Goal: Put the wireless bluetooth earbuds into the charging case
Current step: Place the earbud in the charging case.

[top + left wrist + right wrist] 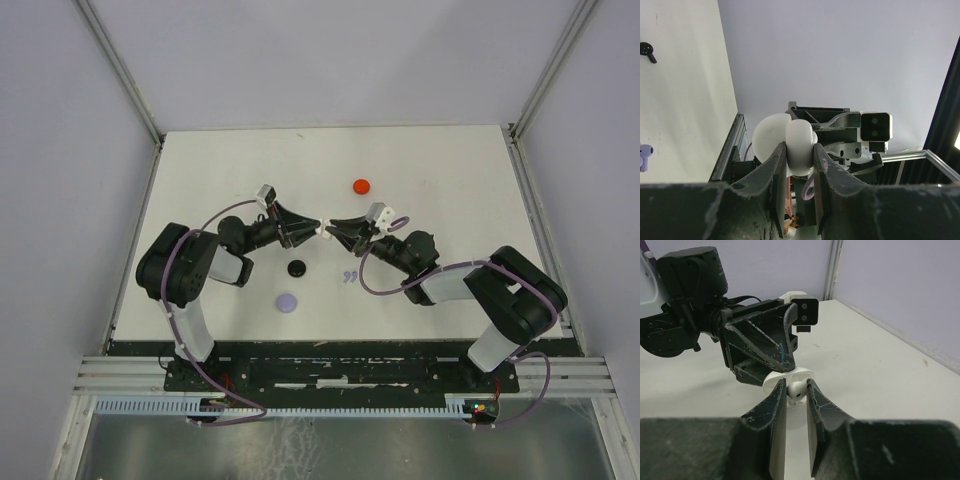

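Note:
My left gripper (800, 150) is shut on the white charging case (790, 142), held above the table with its lid open. My right gripper (796, 385) meets it tip to tip and is shut on a white earbud (797, 388), which sits right at the case's open face (790, 374). In the top view both grippers, left (316, 230) and right (331, 229), join at mid-table. A lavender pair of earbuds (349, 276) lies on the table just in front of them. The left wrist view also catches a black earbud (647, 50) and a lavender one (644, 155).
Three round discs lie on the white table (450, 180): a red one (361, 186) behind the grippers, a black one (296, 268) and a lavender one (288, 301) in front of the left gripper. Grey walls enclose the table on three sides.

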Robot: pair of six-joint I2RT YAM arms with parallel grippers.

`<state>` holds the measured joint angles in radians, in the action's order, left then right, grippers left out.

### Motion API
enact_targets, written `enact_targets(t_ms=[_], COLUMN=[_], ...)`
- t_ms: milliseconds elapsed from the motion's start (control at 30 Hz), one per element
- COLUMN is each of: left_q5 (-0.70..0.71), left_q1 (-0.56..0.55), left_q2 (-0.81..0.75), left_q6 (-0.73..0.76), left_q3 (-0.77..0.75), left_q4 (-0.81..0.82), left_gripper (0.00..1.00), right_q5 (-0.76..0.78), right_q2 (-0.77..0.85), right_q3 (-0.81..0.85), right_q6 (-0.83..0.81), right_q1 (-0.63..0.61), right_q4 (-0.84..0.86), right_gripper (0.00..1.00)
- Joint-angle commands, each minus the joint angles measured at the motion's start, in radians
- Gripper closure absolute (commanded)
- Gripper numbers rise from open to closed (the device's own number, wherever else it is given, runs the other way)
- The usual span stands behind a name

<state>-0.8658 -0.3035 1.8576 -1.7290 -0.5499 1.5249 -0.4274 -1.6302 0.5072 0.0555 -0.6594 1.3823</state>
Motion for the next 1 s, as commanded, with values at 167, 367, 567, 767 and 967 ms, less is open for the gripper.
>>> enact_targets(t_ms=[167,367,567,767,967], left_q5=[0.012,0.016,0.015,-0.007,-0.050], left_q1=[-0.003,-0.002,-0.002,-0.002,-0.002], left_q2=[-0.014,0.015,0.051,0.063,0.052], left_q6=[-0.034,-0.021,0.001,0.023,0.104], left_q3=[-0.038,-0.044,-0.042,-0.035,-0.035], left_q4=[0.202,0.205,0.203,0.202,0.148], left_gripper=[0.97,0.97,0.97,0.97,0.97], right_q5=[0.004,0.017,0.128,0.504,0.618], right_q2=[0.036,0.093,0.198,0.418,0.377], right_q3=[-0.019,-0.031,-0.045,0.216,0.437], right_q6=[0.038,0.051,0.046,0.114,0.072], right_q1=[-0.003,-0.003,-0.004,-0.003,-0.001], right_q4=[0.043,0.019,-0.040,-0.944,-1.415], right_gripper=[0.61,0.37,0.31,0.33,0.29])
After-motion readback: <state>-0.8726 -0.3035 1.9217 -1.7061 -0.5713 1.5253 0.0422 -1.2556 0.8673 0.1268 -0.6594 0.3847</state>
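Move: The right hand holds a white earbud at the open white charging case, about 2 cm to its left and 1 cm ahead. The second white earbud lies on the table some 8 cm ahead, 7 cm right and 14 cm below; the red case is about 10 cm beyond that earbud, and the black earbud roughly 4 cm ahead and 12 cm right of the hand. The left hand grips the charging case, its middle about 1 cm right of the hand point. Right fingers open, freeing the earbud, then rise about 8 cm, right and forward, off the left-held charging case. ##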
